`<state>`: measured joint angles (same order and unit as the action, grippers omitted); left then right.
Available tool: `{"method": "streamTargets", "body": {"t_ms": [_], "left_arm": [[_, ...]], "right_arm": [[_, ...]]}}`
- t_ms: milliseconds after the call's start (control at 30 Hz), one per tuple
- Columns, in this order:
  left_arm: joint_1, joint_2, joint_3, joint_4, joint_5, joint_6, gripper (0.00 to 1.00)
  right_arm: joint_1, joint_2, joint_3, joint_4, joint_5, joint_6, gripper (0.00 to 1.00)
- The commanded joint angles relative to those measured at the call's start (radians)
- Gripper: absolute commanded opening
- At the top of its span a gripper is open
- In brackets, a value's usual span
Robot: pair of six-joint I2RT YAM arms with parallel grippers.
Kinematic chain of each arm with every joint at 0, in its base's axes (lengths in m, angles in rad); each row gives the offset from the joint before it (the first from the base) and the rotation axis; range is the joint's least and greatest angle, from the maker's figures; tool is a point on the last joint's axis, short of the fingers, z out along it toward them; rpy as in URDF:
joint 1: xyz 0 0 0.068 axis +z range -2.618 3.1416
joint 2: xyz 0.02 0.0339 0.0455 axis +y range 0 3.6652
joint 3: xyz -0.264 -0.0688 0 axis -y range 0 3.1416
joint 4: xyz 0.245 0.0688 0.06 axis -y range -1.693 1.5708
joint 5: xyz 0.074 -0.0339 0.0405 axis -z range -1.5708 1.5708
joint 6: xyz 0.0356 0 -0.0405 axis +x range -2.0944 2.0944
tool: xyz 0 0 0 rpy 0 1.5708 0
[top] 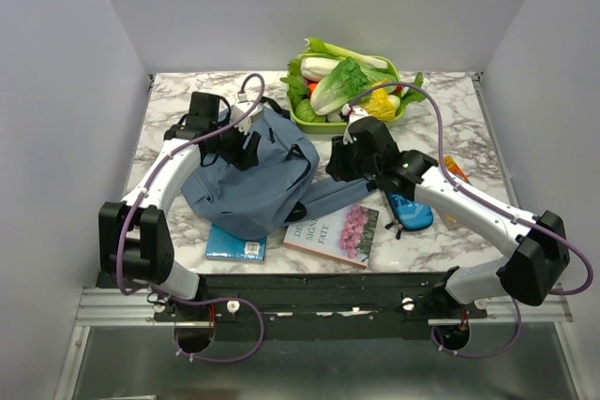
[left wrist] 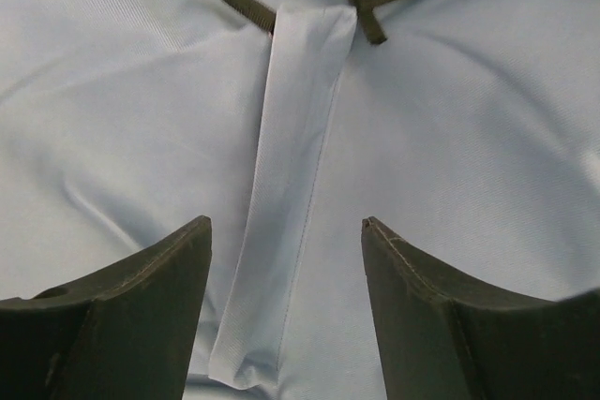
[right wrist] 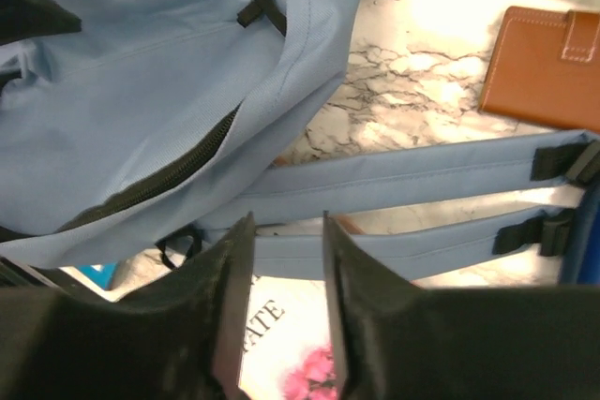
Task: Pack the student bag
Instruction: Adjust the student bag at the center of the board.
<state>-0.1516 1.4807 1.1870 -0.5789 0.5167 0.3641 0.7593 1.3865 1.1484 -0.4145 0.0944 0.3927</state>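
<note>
The student bag (top: 248,185), grey-blue and slumped, lies left of the table's centre, its two flat straps (top: 339,196) trailing right. My left gripper (top: 246,147) hovers over the bag's top. In the left wrist view it (left wrist: 286,227) is open, and a flat fabric strip (left wrist: 295,138) of the bag (left wrist: 469,138) runs below between the jaws, ungripped. My right gripper (top: 339,166) hangs at the bag's right side. It (right wrist: 286,222) is open by a narrow gap with nothing in it, over the straps (right wrist: 403,175) and a white book with pink flowers (right wrist: 281,325). The bag's black zip (right wrist: 159,180) shows.
The white flower book (top: 333,231) and a blue book (top: 234,244) lie at the front edge, partly under the bag. A small blue pencil case (top: 411,211) sits under the right arm. A brown wallet (right wrist: 544,67) lies further right. A green basket of vegetables (top: 347,91) stands at the back.
</note>
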Motion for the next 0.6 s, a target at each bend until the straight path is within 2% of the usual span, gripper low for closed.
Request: {"method": "streamTargets", "body": {"t_ms": [0,67,200,300,333,400,433,500,567], "left_arm": [[0.004,0.047,-0.036,0.019,-0.049,0.045,0.73],[0.004,0.064,-0.04,0.034,-0.049,0.047,0.74],[0.004,0.089,-0.032,0.042,-0.024,0.053,0.72],[0.004,0.11,-0.021,0.028,0.005,0.059,0.54],[0.004,0.116,-0.018,0.019,0.011,0.059,0.4],[0.006,0.118,-0.009,0.007,0.022,0.062,0.23],[0.004,0.112,-0.01,0.007,0.022,0.062,0.09],[0.004,0.105,-0.013,0.008,0.011,0.062,0.0],[0.006,0.098,-0.003,0.001,0.002,0.058,0.0]], "right_arm": [[0.008,-0.012,-0.001,0.002,-0.038,0.0,0.57],[0.017,-0.011,0.01,0.0,-0.041,0.012,0.71],[0.026,0.003,0.039,-0.012,-0.036,0.018,0.72],[0.029,0.008,0.042,-0.014,-0.038,0.021,0.72],[0.029,0.012,0.042,-0.015,-0.039,0.023,0.72],[0.031,0.014,0.04,-0.015,-0.038,0.026,0.72],[0.032,0.013,0.039,-0.015,-0.039,0.028,0.72],[0.034,0.014,0.037,-0.015,-0.041,0.029,0.71],[0.032,0.009,0.037,-0.014,-0.039,0.031,0.69]]}}
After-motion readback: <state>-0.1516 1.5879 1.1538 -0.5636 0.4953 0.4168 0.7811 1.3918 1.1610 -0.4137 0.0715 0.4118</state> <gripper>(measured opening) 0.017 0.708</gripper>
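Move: The left hand is open above the bag's narrow cloth flap, whose middle is about 5 cm below, some 2 cm ahead and 2 cm right. From that hand the blue book, half under the bag, is roughly 13 cm back and 4 cm left. The Designer Fate book is 15 cm back and 20 cm right, both about 11 cm down. From the right hand the flap is about 20 cm left, 8 cm ahead and 8 cm lower. The left fingers come onto the lower end of the bag's cloth flap and shut on its edge, pinching it, after the open hand has sunk almost straight down about 5 cm, fast at first and then easing. Meanwhile the right hand spreads its barely parted fingers above the straps, empty, and drifts about a centimetre left towards the bag. ##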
